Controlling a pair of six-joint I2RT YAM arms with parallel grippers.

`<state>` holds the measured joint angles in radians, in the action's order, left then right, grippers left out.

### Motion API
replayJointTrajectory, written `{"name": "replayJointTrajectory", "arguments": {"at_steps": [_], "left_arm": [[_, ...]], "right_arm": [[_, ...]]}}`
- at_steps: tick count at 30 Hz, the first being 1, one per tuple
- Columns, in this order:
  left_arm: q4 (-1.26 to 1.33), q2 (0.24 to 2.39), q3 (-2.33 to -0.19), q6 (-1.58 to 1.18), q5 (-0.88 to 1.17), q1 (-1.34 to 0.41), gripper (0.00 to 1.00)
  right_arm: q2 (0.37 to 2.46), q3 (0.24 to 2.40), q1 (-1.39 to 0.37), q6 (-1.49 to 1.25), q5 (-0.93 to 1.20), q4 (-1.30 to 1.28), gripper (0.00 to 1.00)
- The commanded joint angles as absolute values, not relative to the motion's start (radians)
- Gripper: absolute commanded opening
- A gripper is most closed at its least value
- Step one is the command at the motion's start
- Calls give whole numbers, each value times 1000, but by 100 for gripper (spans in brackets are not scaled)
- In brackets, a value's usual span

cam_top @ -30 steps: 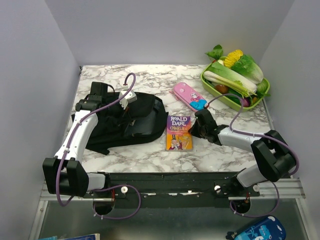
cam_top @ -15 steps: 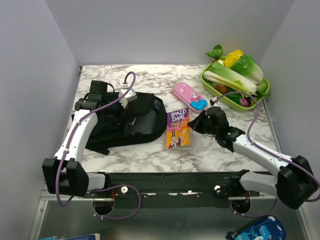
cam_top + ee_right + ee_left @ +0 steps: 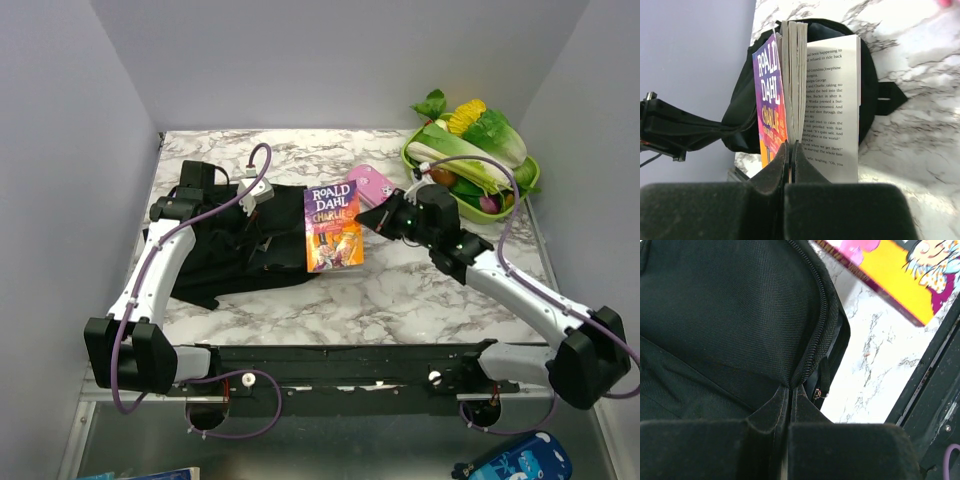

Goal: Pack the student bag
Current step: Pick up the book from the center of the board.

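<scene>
The student bag, a black fabric backpack, lies on the left of the marble table with its zipper mouth facing right. My left gripper is shut on the fabric edge of the bag beside the zipper, holding the flap up. A purple and orange paperback book hangs upright in the air at the bag's right edge, and my right gripper is shut on some of its pages. In the right wrist view the book fans open above the jaws, with the bag behind it.
A pink pencil case lies just behind the book. A green tray heaped with vegetables stands at the back right corner. White walls close in the table on three sides. A black rail runs along the near edge.
My right gripper has lifted the book off the table and carried it left and back, up to the bag's opening. The left arm and the bag have stayed put.
</scene>
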<state>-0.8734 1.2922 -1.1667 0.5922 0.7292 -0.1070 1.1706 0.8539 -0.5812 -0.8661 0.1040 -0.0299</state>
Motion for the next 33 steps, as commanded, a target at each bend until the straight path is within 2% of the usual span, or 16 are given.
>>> {"name": "replayJointTrajectory", "arguments": {"at_steps": [1, 4, 13, 26, 33], "left_arm": [[-888, 1243, -1207, 572, 762, -120, 5], [-893, 1233, -1207, 574, 755, -120, 5], [-867, 1235, -1186, 561, 746, -120, 5], [-848, 1232, -1169, 549, 739, -120, 5], [-850, 1223, -1169, 543, 747, -120, 5]], "right_arm": [[1305, 900, -584, -942, 260, 60, 1], [1367, 907, -584, -969, 282, 75, 1], [1330, 832, -589, -988, 239, 91, 1], [1135, 674, -589, -973, 138, 46, 1], [1216, 684, -589, -983, 213, 98, 1]]}}
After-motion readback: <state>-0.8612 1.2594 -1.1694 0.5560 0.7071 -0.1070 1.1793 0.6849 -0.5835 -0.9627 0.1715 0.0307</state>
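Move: The right hand already pinches the orange book, whose middle is some 6 cm to its left and a little lower. The bag's open side lies about 17 cm left of this hand, 2 cm ahead and 12 cm lower; the pink pencil case is about 19 cm ahead, 4 cm right and 20 cm below. From the left hand, already gripping the bag's fabric, the open side is about 5 cm ahead, 5 cm right and 9 cm down. With the book still pinched, the right hand sinks about 6 cm leftward, then draws back-right beside the bag. ##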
